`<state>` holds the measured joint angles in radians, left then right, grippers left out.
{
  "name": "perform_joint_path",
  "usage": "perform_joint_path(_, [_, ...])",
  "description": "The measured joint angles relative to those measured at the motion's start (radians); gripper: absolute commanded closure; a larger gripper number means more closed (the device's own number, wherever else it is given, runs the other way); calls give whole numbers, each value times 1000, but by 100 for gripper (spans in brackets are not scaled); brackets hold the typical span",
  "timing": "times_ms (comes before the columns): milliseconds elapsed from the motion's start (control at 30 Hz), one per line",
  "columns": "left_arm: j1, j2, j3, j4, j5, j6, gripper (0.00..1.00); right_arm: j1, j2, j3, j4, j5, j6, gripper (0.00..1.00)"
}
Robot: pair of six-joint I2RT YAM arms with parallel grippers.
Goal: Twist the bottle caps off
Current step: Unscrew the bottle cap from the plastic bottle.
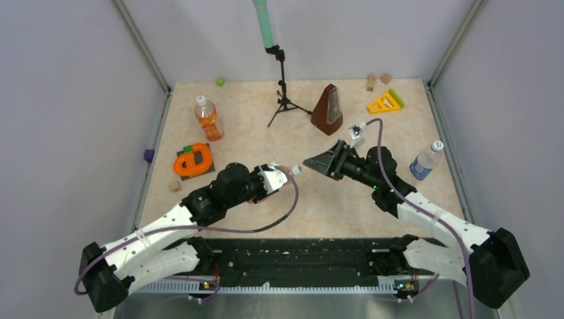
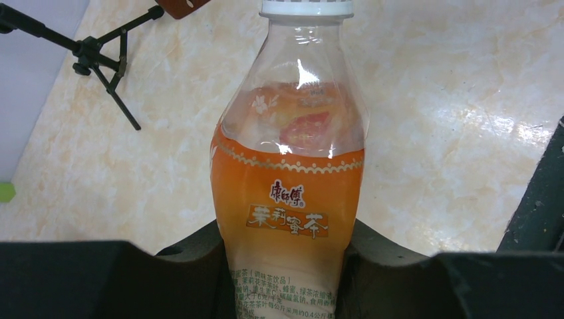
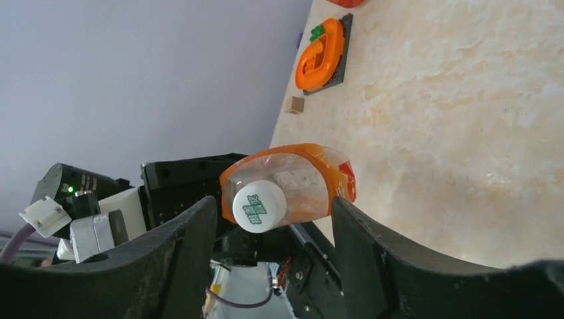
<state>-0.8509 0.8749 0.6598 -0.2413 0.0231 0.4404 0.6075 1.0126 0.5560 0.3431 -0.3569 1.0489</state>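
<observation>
My left gripper (image 2: pixel 286 256) is shut on a squat bottle (image 2: pixel 290 193) of orange tea, held level above the table with its white cap (image 1: pixel 296 169) pointing right. Facing it, my right gripper (image 3: pixel 273 229) is open; the cap (image 3: pixel 259 205) lies between the fingertips (image 3: pixel 362 232), nearer the left one, with a gap on each side. A slim orange bottle (image 1: pixel 208 119) stands capped (image 1: pixel 201 100) at the back left. The clear blue-label bottle (image 1: pixel 424 162), cap (image 1: pixel 437 145) on, stands at the right.
A brown metronome (image 1: pixel 328 109) and a black tripod (image 1: pixel 284 93) stand behind the grippers. An orange toy on a dark plate (image 1: pixel 193 161) sits left of my left arm. A yellow triangle (image 1: pixel 386 102) and wooden blocks (image 1: pixel 370 82) lie at the back right.
</observation>
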Motion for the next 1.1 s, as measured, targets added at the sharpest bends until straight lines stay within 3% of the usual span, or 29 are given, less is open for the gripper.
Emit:
perform_joint_path(267, [0,0,0,1,33,-8,100,0,95,18,52,-127,17,42])
perform_joint_path(567, [0,18,27,-23,68,-29,100,0,105,23,68,-190,-9,51])
perform_joint_path(767, [0,30,32,-29,77,-36,100,0,108,43,50,-226,-50,66])
perform_joint_path(1100, [0,38,40,-43,83,-45,100,0,111,69,-5,-240,-109,63])
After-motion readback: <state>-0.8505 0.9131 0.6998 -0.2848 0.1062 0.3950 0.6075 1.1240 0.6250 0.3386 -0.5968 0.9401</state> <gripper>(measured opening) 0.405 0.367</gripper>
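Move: Just past the right fingertips, the white cap of the plastic bottle sits about 4 cm to the right hand's left and 2 cm back, nearly level with it. The held bottle's body lies some 13 cm left, 7 cm back and 6 cm lower; the brown metronome on the table is roughly 28 cm ahead, 8 cm right and 15 cm below. From the left hand, the cap is about 6 cm ahead, 10 cm right and 6 cm higher. Swinging left and back by about 3 cm in all, the right hand brings its half-open fingers around the bottle cap, turning some 15 degrees counter-clockwise as they close onto its two sides. The left hand keeps its hold on the bottle and eases it back and right about 1.5 cm, tipping slightly downward. ##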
